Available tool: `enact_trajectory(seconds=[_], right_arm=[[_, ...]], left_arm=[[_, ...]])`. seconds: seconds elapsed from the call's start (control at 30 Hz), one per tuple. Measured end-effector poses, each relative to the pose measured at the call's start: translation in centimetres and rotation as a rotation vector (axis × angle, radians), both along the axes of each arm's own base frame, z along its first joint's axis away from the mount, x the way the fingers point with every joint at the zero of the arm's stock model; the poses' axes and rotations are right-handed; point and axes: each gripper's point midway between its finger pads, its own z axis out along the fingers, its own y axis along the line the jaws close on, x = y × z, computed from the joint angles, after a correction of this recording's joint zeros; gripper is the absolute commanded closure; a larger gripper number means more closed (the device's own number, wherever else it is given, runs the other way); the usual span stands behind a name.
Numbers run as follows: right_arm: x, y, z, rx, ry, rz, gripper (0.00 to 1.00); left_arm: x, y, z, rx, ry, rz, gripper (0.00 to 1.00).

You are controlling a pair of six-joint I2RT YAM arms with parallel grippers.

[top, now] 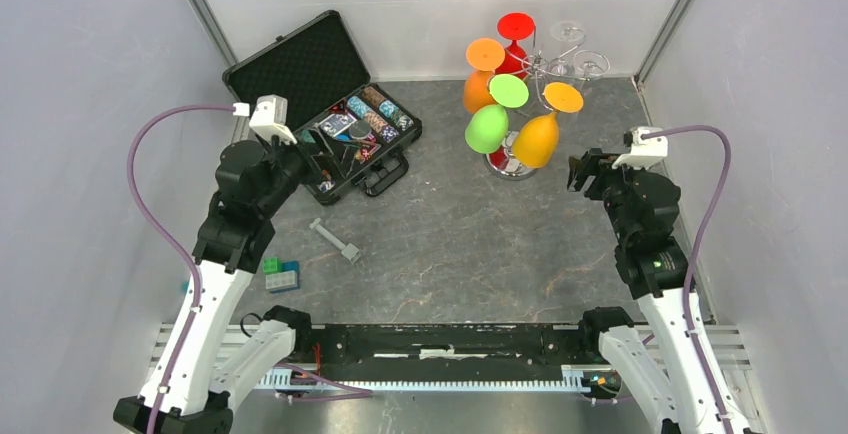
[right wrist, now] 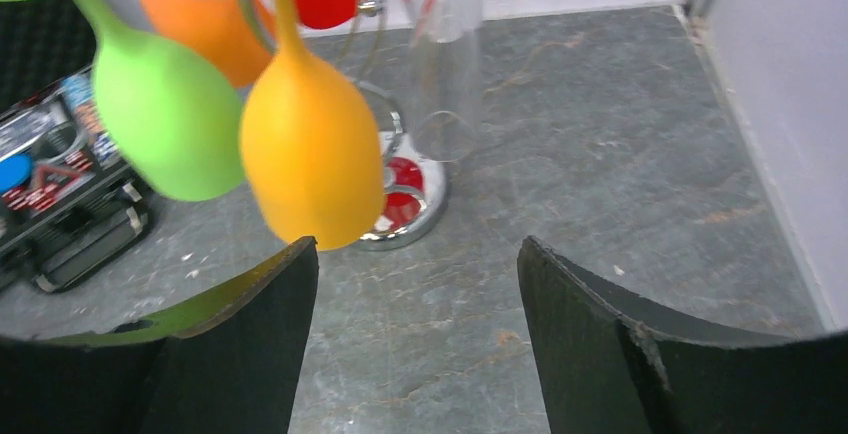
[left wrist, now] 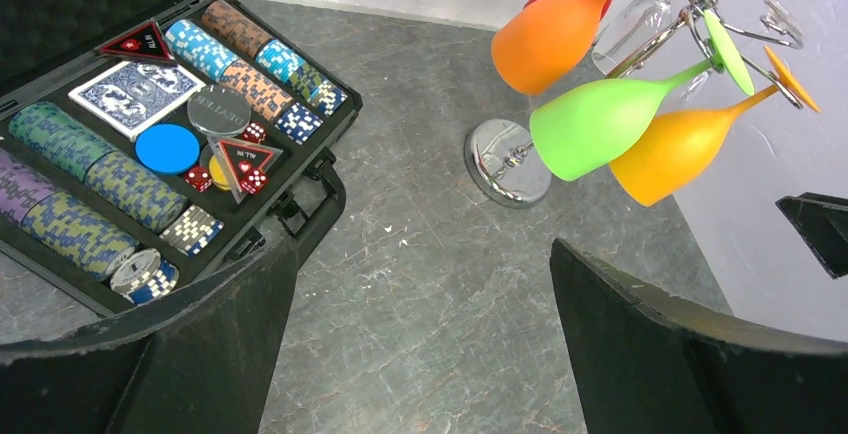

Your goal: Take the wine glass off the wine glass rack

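The wine glass rack (top: pixel 511 162), a chrome stand with a round base, stands at the back right of the table. Hanging upside down from it are a red glass (top: pixel 515 42), an orange glass (top: pixel 479 82), a green glass (top: pixel 487 127), a yellow glass (top: pixel 537 138) and two clear glasses (top: pixel 568 32). My right gripper (top: pixel 578 170) is open and empty, just right of the yellow glass (right wrist: pixel 311 154), whose bowl hangs close above its left fingertip (right wrist: pixel 290 264). My left gripper (top: pixel 316 161) is open and empty over the case, far left of the rack (left wrist: pixel 508 162).
An open black case (top: pixel 300 64) of poker chips, cards and dice lies at the back left. A grey metal part (top: pixel 335 239) and blue and green bricks (top: pixel 281 274) lie on the table's left side. Walls close in at the back and both sides.
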Motion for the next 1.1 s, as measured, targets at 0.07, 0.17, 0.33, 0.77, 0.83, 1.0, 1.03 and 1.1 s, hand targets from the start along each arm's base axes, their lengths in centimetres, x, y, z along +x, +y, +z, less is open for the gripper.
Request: enact_trajectory(seconds=[0.07, 0.17, 0.33, 0.77, 0.83, 1.0, 1.03, 1.1], right_arm=[[0.0, 0.9, 0.0, 0.003, 0.002, 0.053, 0.18], [-0.3, 3.2, 0.0, 0.007, -0.001, 0.188, 0.15], [-1.2, 7.0, 0.5, 0.045, -0.005, 0.410, 0.12], [1.4, 4.0, 8.9, 0.235, -0.091, 0.148, 0.02], [1.9, 3.4, 8.7, 0.282, -0.081, 0.098, 0.02], [3.3, 2.9, 8.3, 0.395, -0.066, 0.018, 0.02], [3.6, 2.9, 8.4, 0.420, -0.071, 0.011, 0.03], [4.2, 3.0, 8.8, 0.470, -0.086, 0.003, 0.03]], left_arm=[[0.0, 0.0, 0.1, -0.001, -0.006, 0.000, 0.00], [-0.1, 0.0, 0.3, -0.005, -0.022, -0.002, 0.00], [-0.6, -0.7, 0.6, -0.017, -0.046, -0.049, 0.00], [-1.2, -2.1, 0.0, -0.029, -0.047, -0.137, 0.00], [-1.2, -2.1, 0.0, -0.030, -0.047, -0.142, 0.00], [-1.2, -2.2, -0.2, -0.029, -0.042, -0.147, 0.00], [-1.2, -2.2, -0.3, -0.029, -0.040, -0.147, 0.00], [-1.1, -2.3, -0.4, -0.028, -0.036, -0.147, 0.00]])
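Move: The yellow wine glass hangs upside down on the rack roughly 9 cm ahead of the right hand and 6 cm to its left, its foot some 6 cm above the hand and its bowl a little below. From the right hand, the green glass hangs about 15 cm left and 11 cm ahead, and the nearest clear glass some 17 cm straight ahead. From the left hand, the yellow glass is about 37 cm to the right, 10 cm ahead and slightly lower. With nothing in its fingers, the right hand first swings some 7 cm left, turning about 25 degrees counter-clockwise, then comes partly back right as it climbs to about 9 cm higher, undoing that turn. It then pushes forward to end close by the yellow glass's foot, rolled nearly 30 degrees with its left side up and its fingers opened fully, while the open left hand drifts slightly right and turns a little clockwise. ##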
